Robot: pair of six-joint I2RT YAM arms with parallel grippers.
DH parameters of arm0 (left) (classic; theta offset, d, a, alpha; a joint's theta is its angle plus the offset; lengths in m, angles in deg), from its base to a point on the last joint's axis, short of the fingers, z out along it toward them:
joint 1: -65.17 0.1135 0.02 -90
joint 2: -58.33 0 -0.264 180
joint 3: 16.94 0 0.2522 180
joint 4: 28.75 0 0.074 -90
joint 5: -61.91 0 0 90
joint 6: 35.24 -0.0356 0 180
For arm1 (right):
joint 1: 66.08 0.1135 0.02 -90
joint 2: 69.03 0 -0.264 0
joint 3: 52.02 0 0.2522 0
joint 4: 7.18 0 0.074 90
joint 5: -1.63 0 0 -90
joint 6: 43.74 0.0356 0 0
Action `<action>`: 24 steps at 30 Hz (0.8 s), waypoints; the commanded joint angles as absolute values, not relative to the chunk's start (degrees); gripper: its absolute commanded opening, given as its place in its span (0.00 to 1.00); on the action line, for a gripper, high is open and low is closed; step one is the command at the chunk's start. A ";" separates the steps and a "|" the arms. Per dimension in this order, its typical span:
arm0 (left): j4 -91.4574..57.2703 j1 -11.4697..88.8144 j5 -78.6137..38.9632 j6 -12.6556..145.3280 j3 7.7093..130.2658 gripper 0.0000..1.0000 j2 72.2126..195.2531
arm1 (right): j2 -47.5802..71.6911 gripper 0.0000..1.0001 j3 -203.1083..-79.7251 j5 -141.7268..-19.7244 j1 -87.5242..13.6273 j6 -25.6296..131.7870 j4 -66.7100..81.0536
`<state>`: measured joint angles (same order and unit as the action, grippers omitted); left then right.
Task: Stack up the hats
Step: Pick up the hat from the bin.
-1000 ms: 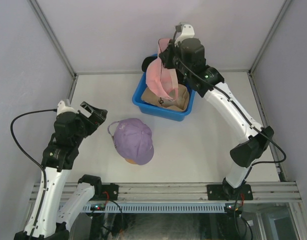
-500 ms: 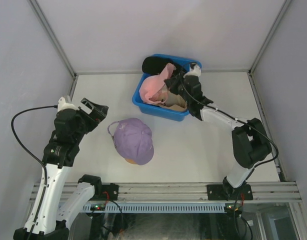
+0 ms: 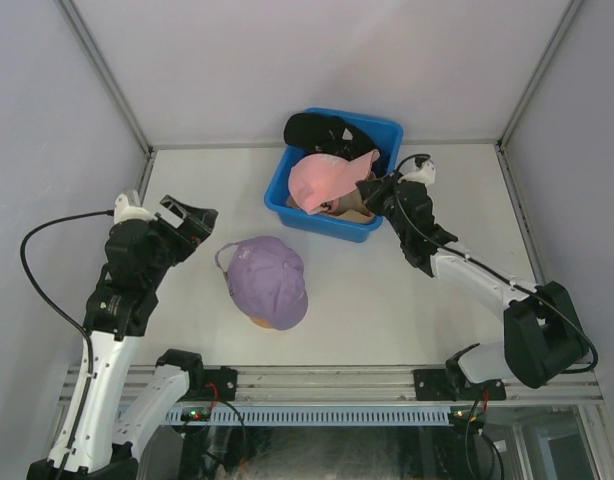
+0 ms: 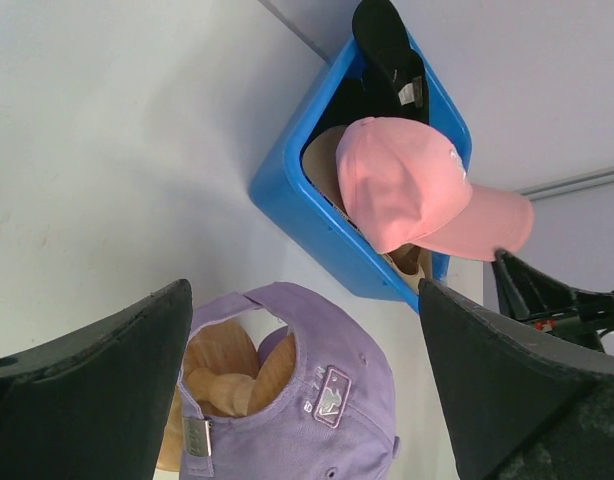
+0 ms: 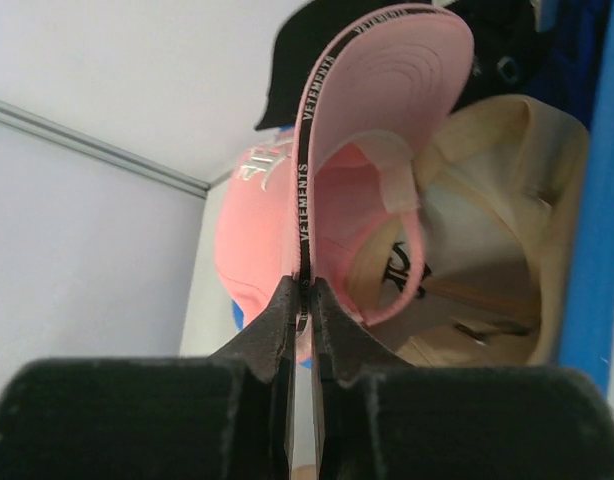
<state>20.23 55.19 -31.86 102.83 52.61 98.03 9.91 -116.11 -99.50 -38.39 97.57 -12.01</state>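
My right gripper (image 3: 368,186) (image 5: 303,285) is shut on the brim edge of the pink hat (image 3: 322,180) (image 5: 257,240), which hangs over the blue bin (image 3: 317,222). Under it in the bin lies a tan hat (image 3: 349,206) (image 5: 507,230), and a black hat (image 3: 317,130) (image 5: 307,40) droops over the bin's far rim. The lavender hat (image 3: 270,280) (image 4: 337,400) sits on the wooden head form (image 4: 227,370) mid-table. My left gripper (image 3: 190,225) (image 4: 305,300) is open and holds nothing, raised to the left of the lavender hat.
The bin stands at the back centre against the rear wall. Grey walls and metal frame posts close in the table on three sides. Bare white tabletop lies left of the bin and to the right of the lavender hat.
The right arm has dropped from high over the bin and folded down to the right, bringing the pink hat low over the bin. The left arm has barely shifted.
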 commanded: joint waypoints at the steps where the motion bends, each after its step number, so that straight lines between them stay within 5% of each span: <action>1: 18.19 55.54 -30.39 103.62 51.64 0.97 97.40 | 8.29 0.01 -115.21 -100.24 -39.00 97.92 -7.18; 10: 18.57 55.52 -30.19 103.62 51.44 0.98 96.90 | 4.84 0.10 -107.63 -101.56 -38.83 101.18 -2.94; 24: 19.38 55.51 -30.37 104.54 51.82 0.97 96.51 | 0.49 0.39 -106.32 -101.03 -41.48 101.50 0.05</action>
<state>20.23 55.19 -30.83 103.73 52.32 97.13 3.20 -106.32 -100.66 -40.19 101.14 0.10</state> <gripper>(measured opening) 0.973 0.368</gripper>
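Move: The right hand already pinches the pink hat's brim edge; the hat's middle lies about 7 cm to its left, 3 cm ahead and some 4 cm lower. The bin it hangs over has its middle roughly 8 cm ahead, 6 cm left and 17 cm below. Underneath lies the beige hat, about 2 cm ahead, 6 cm left, 14 cm down; the black hat is 17 cm ahead, 7 cm left and 13 cm below. From the left hand the bin is about 20 cm ahead, 25 cm right and 22 cm below. Still holding the brim at first, the right hand lets go of the pink hat over the bin's near right corner: it sinks about 8 cm while drawing back some 5 cm and drifting 4 cm right, its fingers tipping down about 15 degrees. The fingers part on the way down and end a little over a third open, just beside the brim. ##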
